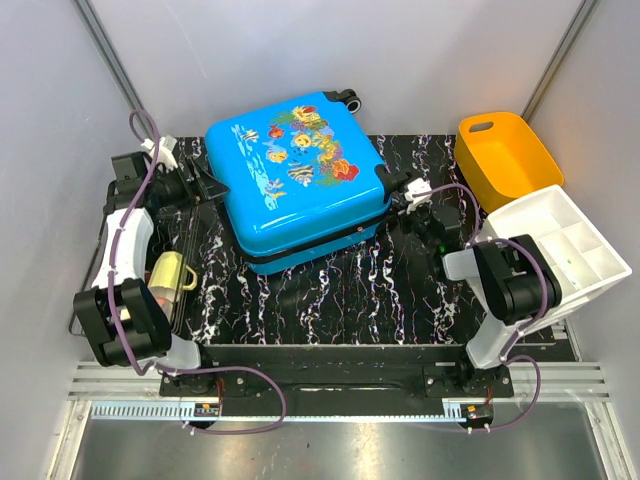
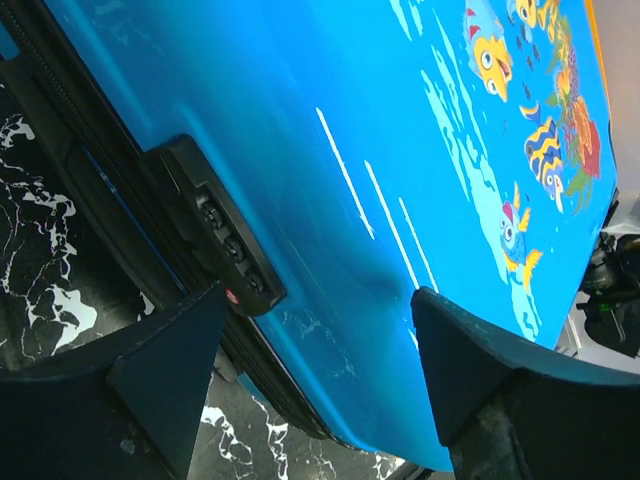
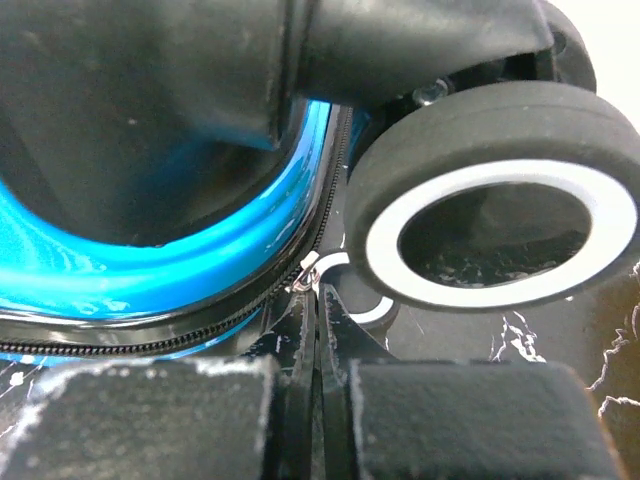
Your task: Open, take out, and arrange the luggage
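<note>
The luggage (image 1: 295, 180), a bright-blue hard-shell case printed with fish and coral, lies flat and closed on the black marbled table. My left gripper (image 1: 207, 185) is at its left side. In the left wrist view this gripper (image 2: 320, 330) is open, and its fingers straddle the case's rounded edge (image 2: 400, 150) just past the black combination lock (image 2: 215, 225). My right gripper (image 1: 408, 192) is at the case's right corner. In the right wrist view it (image 3: 318, 305) is shut, its tips pinching the silver zip pull (image 3: 305, 272) on the black zip band, beside a black wheel (image 3: 490, 230).
An orange plastic bin (image 1: 505, 155) stands at the back right. A white compartment organiser (image 1: 560, 250) lies just in front of it, close to the right arm. A yellow mug-like object (image 1: 172, 272) rests in a wire rack by the left arm.
</note>
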You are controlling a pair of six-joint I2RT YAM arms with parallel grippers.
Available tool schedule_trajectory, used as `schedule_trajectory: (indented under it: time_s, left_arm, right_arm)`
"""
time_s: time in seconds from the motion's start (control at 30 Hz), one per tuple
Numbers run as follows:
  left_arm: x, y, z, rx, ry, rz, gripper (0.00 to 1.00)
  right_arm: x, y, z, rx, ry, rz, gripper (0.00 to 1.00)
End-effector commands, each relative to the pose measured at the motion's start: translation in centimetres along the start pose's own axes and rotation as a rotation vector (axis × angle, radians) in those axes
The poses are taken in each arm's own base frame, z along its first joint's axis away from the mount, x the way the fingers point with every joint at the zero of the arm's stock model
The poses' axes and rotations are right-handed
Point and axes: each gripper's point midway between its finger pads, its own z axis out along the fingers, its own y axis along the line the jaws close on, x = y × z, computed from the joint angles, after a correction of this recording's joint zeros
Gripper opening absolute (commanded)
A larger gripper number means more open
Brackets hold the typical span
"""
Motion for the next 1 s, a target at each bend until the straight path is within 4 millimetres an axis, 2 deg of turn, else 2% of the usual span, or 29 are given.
schedule_trajectory:
  time_s: [0.0,0.03,0.07,0.13,0.4,0.57,0.6,0.63,0.67,0.8,0.87,0.93,0.97]
  left_arm:
    - [-2.4,-0.7,0.2,0.044,-0.024,0.066,0.79]
    - [-2.8,-0.7,0.3,0.049,-0.025,0.071,0.79]
    - [-2.9,-0.7,0.5,0.055,-0.022,0.069,0.79]
    - [-3.2,-0.5,0.9,0.064,-0.016,0.065,0.79]
    - [-3.8,0.2,1.8,0.067,-0.004,0.055,0.77]
    - [-3.4,1.1,2.4,0.062,0.007,0.037,0.77]
    - [-3.4,1.2,2.5,0.060,0.005,0.037,0.77]
    - [-3.3,1.3,2.5,0.060,0.007,0.032,0.77]
    - [-3.3,1.3,2.6,0.058,0.007,0.030,0.79]
    - [-3.8,0.9,2.3,0.054,-0.011,0.042,0.80]
    - [-4.4,0.5,2.0,0.056,-0.029,0.055,0.80]
    - [-5.1,-0.1,1.6,0.059,-0.049,0.070,0.81]
    - [-5.4,-0.4,1.4,0.059,-0.059,0.077,0.81]
  right_arm:
    - [-6.5,-4.4,1.2,0.122,-0.278,-0.068,0.00]
    - [-7.5,-4.4,1.1,0.119,-0.339,-0.084,0.00]
    - [-6.8,-4.1,1.6,0.103,-0.345,-0.090,0.00]
    - [-7.6,-4.0,1.7,0.096,-0.415,-0.115,0.00]
    - [-9.2,-5.8,5.0,0.125,-0.478,-0.061,0.00]
    - [-9.6,-5.6,6.7,0.089,-0.505,-0.061,0.01]
    - [-9.6,-5.5,6.8,0.083,-0.504,-0.062,0.07]
    - [-9.2,-5.5,6.9,0.079,-0.498,-0.061,0.25]
    - [-9.2,-5.3,6.8,0.073,-0.495,-0.073,0.32]
    - [-9.0,-4.3,4.8,0.058,-0.471,-0.127,0.40]
    - [-8.5,-3.4,2.9,0.041,-0.442,-0.163,0.52]
    - [-7.9,-2.5,0.9,0.028,-0.415,-0.176,0.57]
    - [-7.8,-2.0,0.2,0.015,-0.408,-0.194,0.64]
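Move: The right fingers, already shut on the zip pull at the suitcase's near right corner, head past the upper wheel, some 6 cm ahead, 1 cm left and 5 cm above. The lower wheel is about 6 cm ahead, 2 cm left and 3 cm below; the suitcase's middle is 9 cm ahead and 20 cm left, near hand height. From the left hand, the upper wheel is level ahead, about 37 cm right and 7 cm lower. Right hand draws the zip pull 7 cm forward, opens, backs off 3 cm; left hand advances 3 cm, open. ##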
